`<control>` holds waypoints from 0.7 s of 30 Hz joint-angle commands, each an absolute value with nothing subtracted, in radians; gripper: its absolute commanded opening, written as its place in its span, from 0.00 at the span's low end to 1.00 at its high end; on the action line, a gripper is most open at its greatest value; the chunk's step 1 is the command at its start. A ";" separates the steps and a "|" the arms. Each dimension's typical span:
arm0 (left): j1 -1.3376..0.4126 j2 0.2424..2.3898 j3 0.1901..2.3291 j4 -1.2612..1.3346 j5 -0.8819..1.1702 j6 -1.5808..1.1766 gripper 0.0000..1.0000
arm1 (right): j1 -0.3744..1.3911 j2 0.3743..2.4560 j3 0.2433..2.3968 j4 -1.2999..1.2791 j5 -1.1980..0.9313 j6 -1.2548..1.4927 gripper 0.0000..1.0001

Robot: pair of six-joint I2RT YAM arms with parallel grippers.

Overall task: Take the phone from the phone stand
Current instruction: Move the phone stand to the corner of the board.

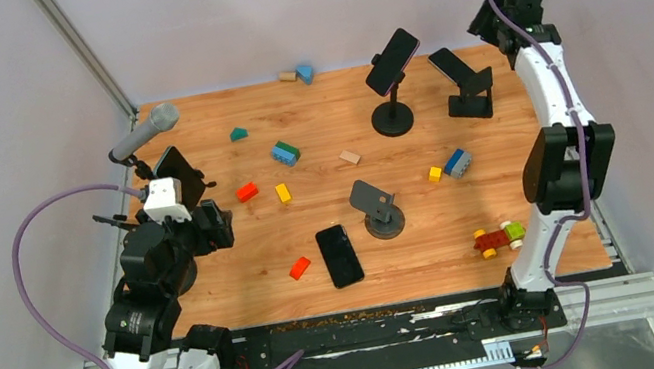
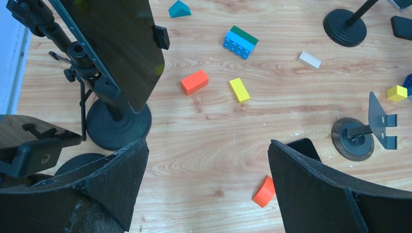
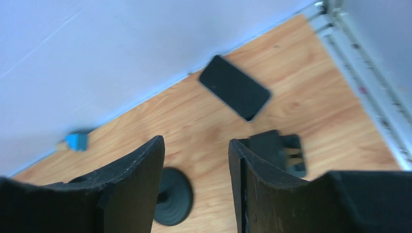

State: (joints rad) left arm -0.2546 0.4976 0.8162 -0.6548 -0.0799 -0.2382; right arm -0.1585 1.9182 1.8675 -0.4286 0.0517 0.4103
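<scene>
Two black phones sit on stands. One phone (image 1: 393,61) is on a round-based stand (image 1: 393,119) at the far centre. A second phone (image 1: 450,65) (image 3: 234,87) lies flat behind a folding stand (image 1: 473,100) (image 3: 279,150) far right. The third phone (image 1: 180,174) (image 2: 116,43) is on a pole stand (image 2: 119,126) at the left. Another phone (image 1: 340,255) lies flat beside an empty stand (image 1: 378,211). My right gripper (image 1: 495,21) (image 3: 197,145) hangs high above the far right stands, open and empty. My left gripper (image 1: 209,228) (image 2: 208,160) is wide open, right of the left stand.
A microphone (image 1: 146,132) juts out at the far left. Small blocks are scattered about: orange (image 2: 194,81), yellow (image 2: 239,90), blue-green (image 2: 240,41), an orange half-round (image 2: 264,191) by my left fingers. A toy car (image 1: 500,236) sits near right. Walls close the back and sides.
</scene>
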 commanded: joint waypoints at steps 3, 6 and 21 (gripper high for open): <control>-0.248 0.499 0.890 -0.682 -0.099 -0.253 1.00 | -0.056 2.065 1.967 -0.484 -0.134 0.525 0.51; -0.248 0.486 0.903 -0.713 -0.143 -0.248 1.00 | -0.031 2.151 2.016 -0.512 -0.155 0.563 0.51; -0.249 0.446 0.853 -0.712 -0.201 -0.238 1.00 | -0.029 2.312 2.080 -0.700 0.470 0.606 0.57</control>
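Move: The phone stand with the empty rest sits almost straight under the right hand, about 21 cm down, 2 cm back and 1 cm to its left. The loose phone lies some 11 cm ahead, 3 cm to the left and about 26 cm down. The round-based stand is roughly 25 cm to the hand's left, 2 cm back and 16 cm lower. From the left hand, the empty stand is about 32 cm ahead, 71 cm right and 20 cm down. Sweeping left first by about 12 cm and slightly forward, the right hand then plunges some 19 cm and hooks back to the right by 6 cm, coming in low at the empty phone stand's left side. The wrist tips about 25 degrees further down, fingers staying half open. The left hand, empty and wide open, drifts roughly 3 cm left and back. ##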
